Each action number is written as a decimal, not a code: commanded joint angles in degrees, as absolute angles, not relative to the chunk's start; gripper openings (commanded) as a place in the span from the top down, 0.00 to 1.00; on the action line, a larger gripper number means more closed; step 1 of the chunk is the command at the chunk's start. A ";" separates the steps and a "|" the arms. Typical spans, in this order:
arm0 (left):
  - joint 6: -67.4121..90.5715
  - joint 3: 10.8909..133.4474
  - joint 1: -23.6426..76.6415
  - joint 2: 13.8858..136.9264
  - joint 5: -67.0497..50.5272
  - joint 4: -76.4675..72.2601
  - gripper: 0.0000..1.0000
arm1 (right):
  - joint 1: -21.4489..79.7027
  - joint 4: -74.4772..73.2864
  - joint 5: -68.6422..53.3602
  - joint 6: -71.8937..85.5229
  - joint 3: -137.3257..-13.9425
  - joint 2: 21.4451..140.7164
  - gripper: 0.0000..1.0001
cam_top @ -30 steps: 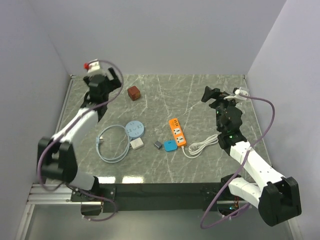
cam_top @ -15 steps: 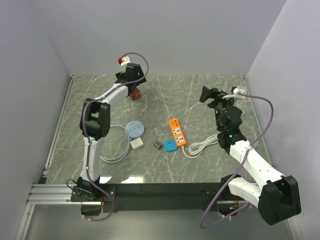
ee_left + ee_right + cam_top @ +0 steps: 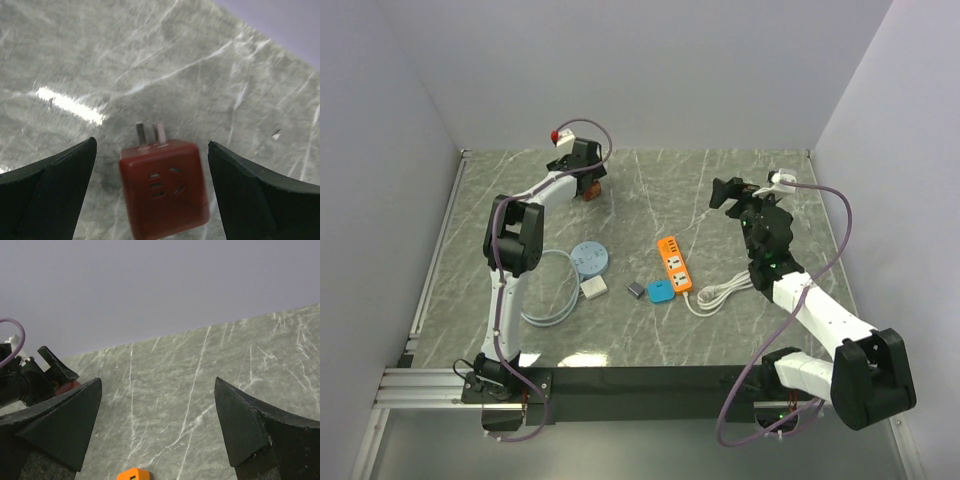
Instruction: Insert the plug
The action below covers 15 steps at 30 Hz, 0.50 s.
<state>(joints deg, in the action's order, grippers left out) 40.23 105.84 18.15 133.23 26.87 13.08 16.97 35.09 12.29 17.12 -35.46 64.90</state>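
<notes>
A dark red cube plug [image 3: 165,187] lies on the marble table near the back left, its two metal prongs pointing away from the left wrist camera. My left gripper [image 3: 151,145] stands open over it, a finger on each side and neither touching. From above, the left gripper [image 3: 582,165] partly covers the cube [image 3: 588,188]. An orange power strip [image 3: 673,264] with a white cable [image 3: 720,292] lies mid-table; its end shows in the right wrist view [image 3: 132,474]. My right gripper [image 3: 725,192] hangs open and empty above the table, right of the strip.
A round blue disc [image 3: 589,257], a coiled light-blue cable [image 3: 545,290], a white charger [image 3: 593,288], a small grey block [image 3: 636,290] and a blue piece [image 3: 661,291] lie in front of the strip's left side. Walls close the table at back and sides.
My left arm came down at the back, shifting a little sideways, and now sits over the red cube. My right gripper drifted slightly to the left.
</notes>
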 commanded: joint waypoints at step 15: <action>40.08 98.00 18.46 127.62 20.39 6.86 0.28 | 16.70 36.47 10.72 18.02 -38.76 66.45 0.02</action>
<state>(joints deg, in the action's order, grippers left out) 40.97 99.33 18.20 132.03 23.03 9.10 16.97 35.07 10.96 17.74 -35.75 66.87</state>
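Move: The red plug sits just beneath the open left fingers, its middle about 1 cm back, 1 cm to the right and 3 cm below the hand. From that hand, the round blue disc lies some 21 cm back and 3 cm right, with the beige square 7 cm farther back in line with it; both are about 5 cm below. From the idle right hand, the plug is roughly 19 cm ahead, 29 cm left and 23 cm below. The left pads come onto the two sides of the red plug and pinch it: the hand sinks about 2.5 cm while drawing back some 1.5 cm, bringing the wide-open fingers down astride the plug. Then it all but stops, drifting slightly right, and the fingers close by about a fifth of their range. ##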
